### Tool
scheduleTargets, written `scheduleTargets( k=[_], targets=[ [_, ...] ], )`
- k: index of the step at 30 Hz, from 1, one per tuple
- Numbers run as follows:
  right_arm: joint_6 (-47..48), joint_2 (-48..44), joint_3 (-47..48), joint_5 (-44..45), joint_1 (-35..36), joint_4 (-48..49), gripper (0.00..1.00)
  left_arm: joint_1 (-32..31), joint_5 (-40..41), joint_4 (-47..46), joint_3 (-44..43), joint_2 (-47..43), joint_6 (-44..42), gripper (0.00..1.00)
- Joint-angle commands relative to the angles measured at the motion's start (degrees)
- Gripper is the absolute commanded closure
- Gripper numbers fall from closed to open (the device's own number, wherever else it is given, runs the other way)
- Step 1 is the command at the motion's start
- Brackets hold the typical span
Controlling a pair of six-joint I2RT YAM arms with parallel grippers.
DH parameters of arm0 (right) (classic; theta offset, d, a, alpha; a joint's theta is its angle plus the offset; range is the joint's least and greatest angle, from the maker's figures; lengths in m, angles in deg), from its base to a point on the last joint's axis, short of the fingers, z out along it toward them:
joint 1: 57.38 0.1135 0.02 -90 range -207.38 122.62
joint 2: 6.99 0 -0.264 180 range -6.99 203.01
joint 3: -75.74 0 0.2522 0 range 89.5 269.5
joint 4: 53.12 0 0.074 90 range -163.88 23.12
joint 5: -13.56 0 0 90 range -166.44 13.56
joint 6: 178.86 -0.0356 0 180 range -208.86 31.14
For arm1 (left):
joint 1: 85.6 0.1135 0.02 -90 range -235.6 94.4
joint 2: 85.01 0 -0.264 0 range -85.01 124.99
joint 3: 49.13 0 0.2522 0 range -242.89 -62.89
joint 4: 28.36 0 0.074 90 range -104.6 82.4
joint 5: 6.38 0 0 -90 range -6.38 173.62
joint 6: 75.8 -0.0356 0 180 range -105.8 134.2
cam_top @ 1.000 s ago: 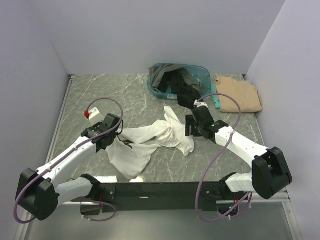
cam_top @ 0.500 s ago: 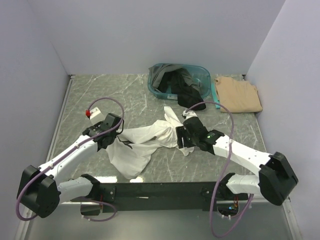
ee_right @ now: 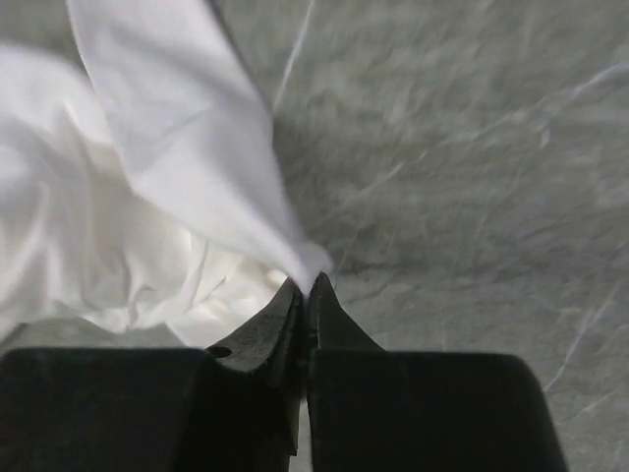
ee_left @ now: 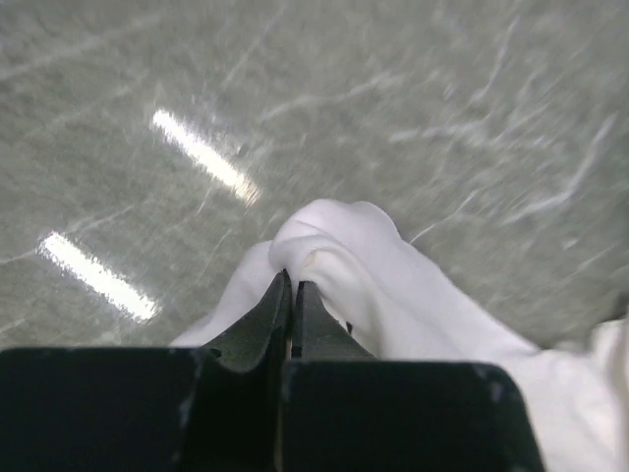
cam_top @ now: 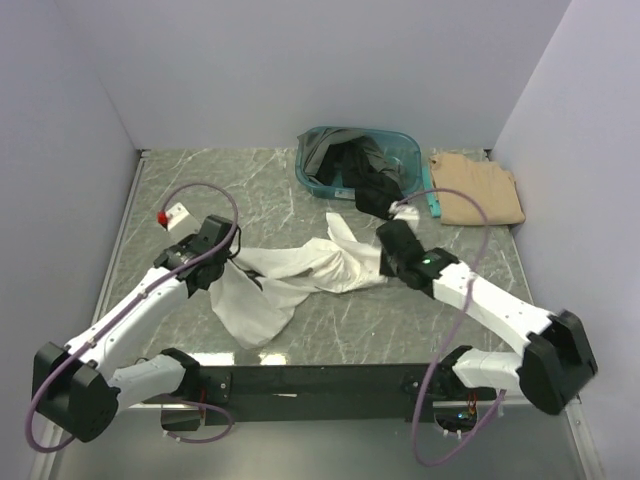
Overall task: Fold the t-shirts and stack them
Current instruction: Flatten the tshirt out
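Observation:
A large white t-shirt (cam_top: 300,272) lies crumpled across the middle of the table. My left gripper (cam_top: 222,262) is shut on its left edge; the pinched fold of white t-shirt (ee_left: 344,265) bulges past the left gripper (ee_left: 293,283). My right gripper (cam_top: 388,262) is shut on its right edge, where a corner of the white t-shirt (ee_right: 197,167) runs into the tips of the right gripper (ee_right: 306,283). A tan t-shirt (cam_top: 478,189) lies folded at the back right. Black and dark grey t-shirts (cam_top: 358,165) fill the basket.
A teal plastic basket (cam_top: 409,152) stands at the back centre, with dark cloth spilling over its front rim. The grey marbled table (cam_top: 200,190) is walled on the left, back and right. The arm bases and a black rail sit along the near edge.
Both grippers have moved apart and slightly back, pulling the white t-shirt wider between them. The right gripper has shifted right; the left one up and left.

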Motion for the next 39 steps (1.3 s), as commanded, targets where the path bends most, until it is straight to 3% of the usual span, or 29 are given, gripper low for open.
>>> scheduleTargets(
  k=[1, 5, 8, 16, 23, 28, 32, 39],
  targets=[
    [-0.12, -8.32, 5.99, 4.93, -6.11, -0.43, 1.0, 0.77, 8.81, 3.31, -7.06, -3.85, 3.87, 0.99],
    [0.94, -19.81, 7.06, -0.49, -15.78, 1.84, 1.0, 0.85, 13.57, 0.25, -11.54, -11.31, 2.92, 0.99],
    [2.69, -25.36, 10.04, -1.57, -19.23, 1.68, 1.0, 0.85, 14.27, -3.18, -14.09, -16.67, 0.02, 0.99],
    [7.09, -32.67, 24.52, 5.02, -20.56, -1.31, 1.0, 0.85, 14.63, -7.58, -20.33, -28.53, -6.39, 0.99],
    [8.5, -36.98, 32.72, -1.38, -20.56, -1.93, 1.0, 0.85, 7.52, -13.99, -23.68, -34.7, -11.85, 0.99],
    [7.36, -39.53, 34.66, -4.21, -20.64, -5.0, 1.0, 0.85, 5.92, -13.31, -28.41, -33.83, -14.4, 0.99],
    [7.35, -39.45, 34.31, -4.56, -20.56, -7.72, 0.98, 0.85, 10.12, -13.29, -29.04, -30.93, -15.1, 0.99],
    [4.99, -33.74, 25.35, -5.79, -20.56, -8.78, 0.99, 0.94, 20.07, -11.9, -25.79, -15.67, -13.71, 0.95]
  ],
)
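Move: Each hand already has a white t-shirt edge pinched, about 31 cm apart. The crumpled t-shirt's middle is some 12 cm right of the left hand, 3 cm nearer the base and 9 cm below; from the right hand it is about 18 cm left, level fore-and-aft, 5 cm lower. From the right hand, the laundry basket stands roughly 28 cm ahead and 3 cm left, and the folded tan pile about 23 cm ahead and 25 cm right. Straight up and fast go both arms, some 35 to 40 cm, keeping their pinch on the t-shirt while spreading apart, the right by about 10 cm, the left about 6, and drawing back towards the base. The wrists tip up some 60 degrees; near the top both turn to ease forward and down a few centimetres. ##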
